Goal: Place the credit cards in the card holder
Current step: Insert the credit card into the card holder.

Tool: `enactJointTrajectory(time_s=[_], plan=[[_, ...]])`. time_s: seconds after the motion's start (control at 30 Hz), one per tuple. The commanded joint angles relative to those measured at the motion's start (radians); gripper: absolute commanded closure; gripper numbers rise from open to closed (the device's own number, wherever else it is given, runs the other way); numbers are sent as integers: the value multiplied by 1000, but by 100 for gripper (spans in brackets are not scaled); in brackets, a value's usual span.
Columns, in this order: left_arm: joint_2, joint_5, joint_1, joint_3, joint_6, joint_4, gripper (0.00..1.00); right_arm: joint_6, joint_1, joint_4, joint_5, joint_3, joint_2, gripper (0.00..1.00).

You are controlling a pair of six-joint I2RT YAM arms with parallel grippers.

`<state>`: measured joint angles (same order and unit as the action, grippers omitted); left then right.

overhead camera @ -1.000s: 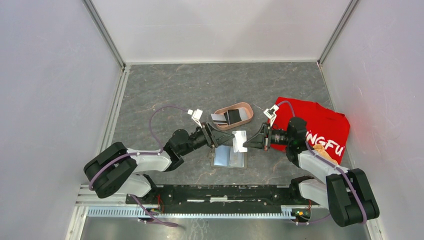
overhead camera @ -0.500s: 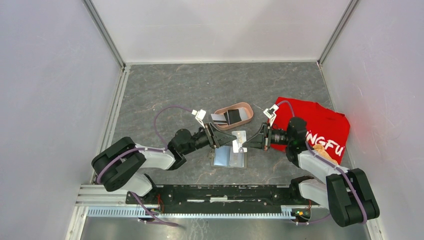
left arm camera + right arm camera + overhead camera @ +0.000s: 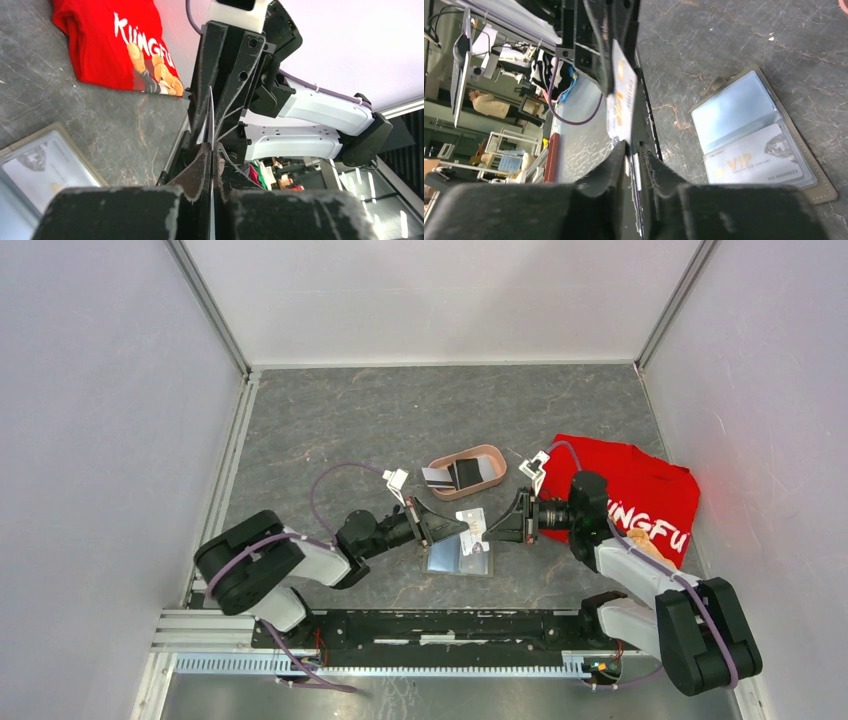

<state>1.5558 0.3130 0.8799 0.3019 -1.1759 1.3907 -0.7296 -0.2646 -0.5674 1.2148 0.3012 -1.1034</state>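
One whitish credit card [image 3: 471, 524] is held face up in the air between both grippers, just above the open card holder [image 3: 458, 555]. My left gripper [image 3: 455, 527] is shut on the card's left end; in its wrist view the thin card edge [image 3: 210, 115] runs up from the pinched jaws of that gripper [image 3: 212, 147]. My right gripper [image 3: 487, 527] meets it from the right. Its jaws stand slightly parted around the card [image 3: 621, 100], with a gap beside it. The card holder [image 3: 759, 135] lies open and flat with a VIP card [image 3: 756, 160] in one pocket.
A pink oval tray [image 3: 495, 465] behind the grippers holds a silvery card [image 3: 437, 476] and a dark one [image 3: 465, 474]. A red printed T-shirt [image 3: 630, 495] lies at the right, under the right arm. Grey walls close in the table on three sides.
The left gripper shut on the card. The right gripper, shut on the card before, has eased its jaws slightly. The card now hangs lower, tilted over the holder.
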Motion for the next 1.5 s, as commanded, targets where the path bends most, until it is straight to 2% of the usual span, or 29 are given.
enactJointTrajectory(time_s=[0.0,0.07,0.13,0.3,0.47,0.57,0.67,0.9,1.07,1.3,1.47], plan=[[-166,-22,0,-36,65,-23,98,199,11,147,-2,49,-8,71],[-249,-30,1,-33,109,-139,98,225,11,157,17,58,-9,43],[-346,-43,1,-28,157,-271,98,292,11,212,25,80,1,27],[-506,-75,-3,-15,237,-532,98,570,18,436,16,115,60,8],[-633,-57,-8,-5,260,-772,98,1028,27,783,-78,204,92,6],[-707,-28,-10,-25,239,-853,98,1217,27,911,-160,249,87,6],[-762,-1,-10,-35,227,-930,98,1326,27,965,-180,264,79,6],[-807,50,-10,-10,253,-1109,98,1340,27,887,-177,179,123,5],[-779,47,-10,23,281,-1240,98,1395,24,925,-242,186,111,5],[-521,129,-10,63,277,-1163,98,1401,-5,942,-286,197,96,3],[-386,155,-66,161,338,-1211,98,1344,-14,920,-318,213,48,2]])
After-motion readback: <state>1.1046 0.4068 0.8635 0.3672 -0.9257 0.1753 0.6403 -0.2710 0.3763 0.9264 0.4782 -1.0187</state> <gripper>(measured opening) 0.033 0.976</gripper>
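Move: The left hand has the card pinched some 17 cm above the card holder. The holder's empty left pocket lies about 5 cm to its left and level with it fore and aft. The filled pocket with the VIP card is about 3 cm to its right, also level, and the pink tray about 19 cm ahead and 1 cm right. From the right hand, also still on the card, the empty pocket is about 9 cm left, 1 cm ahead and 15 cm below. The right fingers spread wide and come off the card, leaving it in the left hand's steady pinch; the right hand then sinks some 7 cm and backs off rightward, rolling and tipping downward. The left hand lifts the card about 5 cm while drawing left, then brings it back and down to some 9 cm below its starting height, fingertips tipping down roughly 35 degrees, towards the near edge of the empty pocket. ##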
